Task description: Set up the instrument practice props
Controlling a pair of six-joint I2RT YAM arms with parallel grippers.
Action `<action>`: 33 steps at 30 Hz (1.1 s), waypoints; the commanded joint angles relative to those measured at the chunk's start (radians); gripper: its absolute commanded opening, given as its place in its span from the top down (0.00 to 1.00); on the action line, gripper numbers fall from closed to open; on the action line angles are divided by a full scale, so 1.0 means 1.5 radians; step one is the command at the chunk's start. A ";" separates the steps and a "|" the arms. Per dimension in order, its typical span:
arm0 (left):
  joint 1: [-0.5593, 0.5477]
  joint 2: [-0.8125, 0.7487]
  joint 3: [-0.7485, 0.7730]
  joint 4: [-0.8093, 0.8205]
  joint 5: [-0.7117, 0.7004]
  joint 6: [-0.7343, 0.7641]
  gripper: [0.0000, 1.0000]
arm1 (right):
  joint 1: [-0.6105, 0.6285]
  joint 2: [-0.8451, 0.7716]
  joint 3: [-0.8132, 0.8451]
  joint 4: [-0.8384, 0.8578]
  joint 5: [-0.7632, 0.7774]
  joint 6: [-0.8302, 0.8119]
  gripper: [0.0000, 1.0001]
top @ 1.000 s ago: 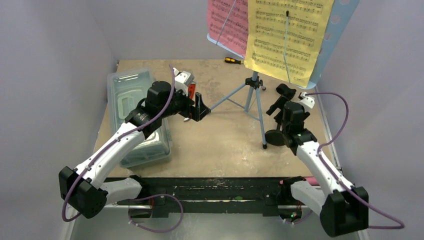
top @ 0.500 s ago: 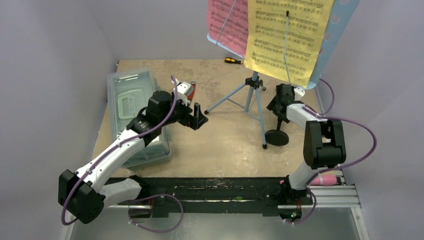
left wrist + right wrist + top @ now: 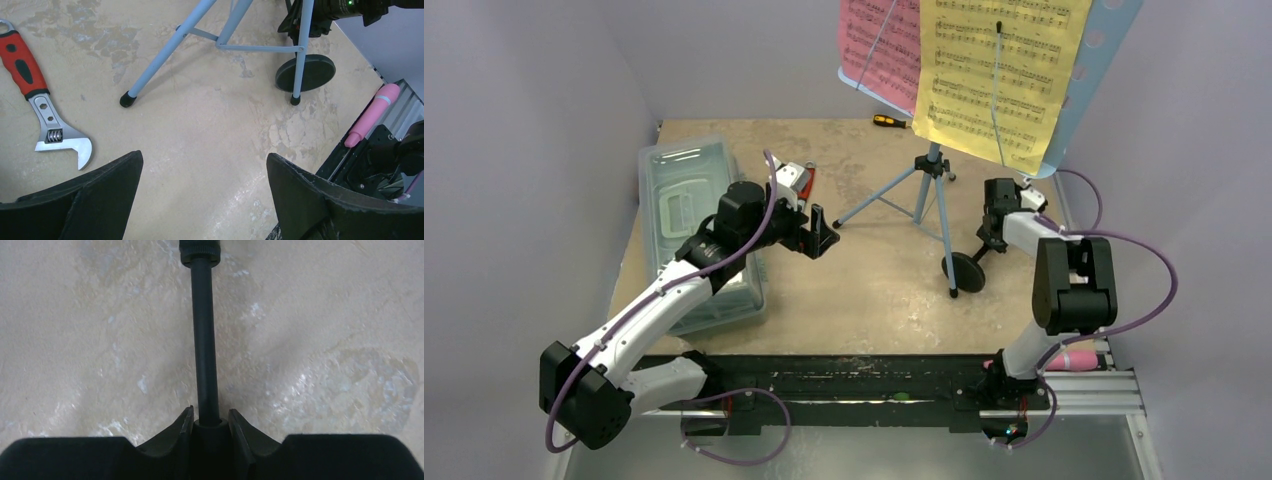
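Observation:
The light blue music stand (image 3: 932,170) rises on its tripod at the back of the table, carrying a pink page (image 3: 882,45) and a yellow page (image 3: 994,70). Beside its right leg is the black mic stand; its round base (image 3: 968,272) appears tipped on edge. My right gripper (image 3: 997,215) is shut on the mic stand's pole (image 3: 204,340), and in the right wrist view my right gripper (image 3: 210,420) pinches the pole's thicker collar. My left gripper (image 3: 820,236) hovers open and holds nothing above bare table left of the tripod. The pink toy microphone (image 3: 1074,358) lies on the rail near the right arm's base.
A red-handled wrench (image 3: 30,85) lies on the table left of the left gripper. A clear lidded box (image 3: 686,200) sits along the left edge, under the left arm. A yellow-handled screwdriver (image 3: 889,121) lies at the back. A tripod foot (image 3: 127,99) stands close ahead of the left gripper.
The right arm came down and its gripper closed on the mic stand's pole. The round base shifted slightly left and tipped. The left gripper drew back a little.

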 commanded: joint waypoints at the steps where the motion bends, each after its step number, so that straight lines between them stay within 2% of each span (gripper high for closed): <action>1: 0.002 -0.002 -0.003 0.019 0.000 0.009 0.06 | -0.003 -0.073 -0.033 -0.031 0.048 0.005 0.97; 4: 0.001 -0.001 -0.003 0.019 -0.001 0.009 0.06 | -0.004 -0.127 -0.042 -0.067 0.090 -0.010 1.00; 7: 0.001 0.002 -0.003 0.020 0.000 0.006 0.07 | -0.004 -0.183 -0.029 -0.143 0.197 0.001 1.00; 10: 0.002 0.005 -0.003 0.022 0.007 0.003 0.07 | -0.004 -0.244 -0.016 -0.163 0.262 0.009 1.00; 13: 0.001 0.010 -0.004 0.022 0.009 0.002 0.07 | -0.003 -0.278 0.004 -0.182 0.261 0.007 1.00; 17: 0.001 0.008 -0.005 0.019 0.001 0.005 0.07 | -0.003 -0.336 0.019 -0.217 0.154 -0.036 1.00; 21: 0.001 0.003 -0.005 0.017 -0.012 0.008 0.07 | -0.003 -0.491 -0.024 -0.215 0.042 -0.096 1.00; 24: 0.001 0.002 -0.005 0.016 -0.013 0.008 0.07 | -0.003 -0.613 -0.040 -0.236 -0.081 -0.113 1.00; 27: 0.001 0.001 -0.005 0.017 -0.005 0.004 0.07 | -0.003 -0.709 -0.038 -0.246 -0.245 -0.142 1.00; 33: 0.001 0.009 -0.003 0.029 0.023 -0.017 0.07 | -0.003 -0.813 -0.003 -0.341 -0.420 -0.130 1.00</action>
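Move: The right hand already grips the mic stand's pole; the stand's round base lies roughly 10 cm back and 8 cm to its left, about level with the fingers. The music stand's near foot is some 14 cm back, 11 cm left and 3 cm lower. From the left hand, that round base is about 34 cm to the right, level fore and aft and 19 cm down. Right hand, grip kept, lifts the mic stand about 25 cm and back 15, veering right then left, tipping up. ##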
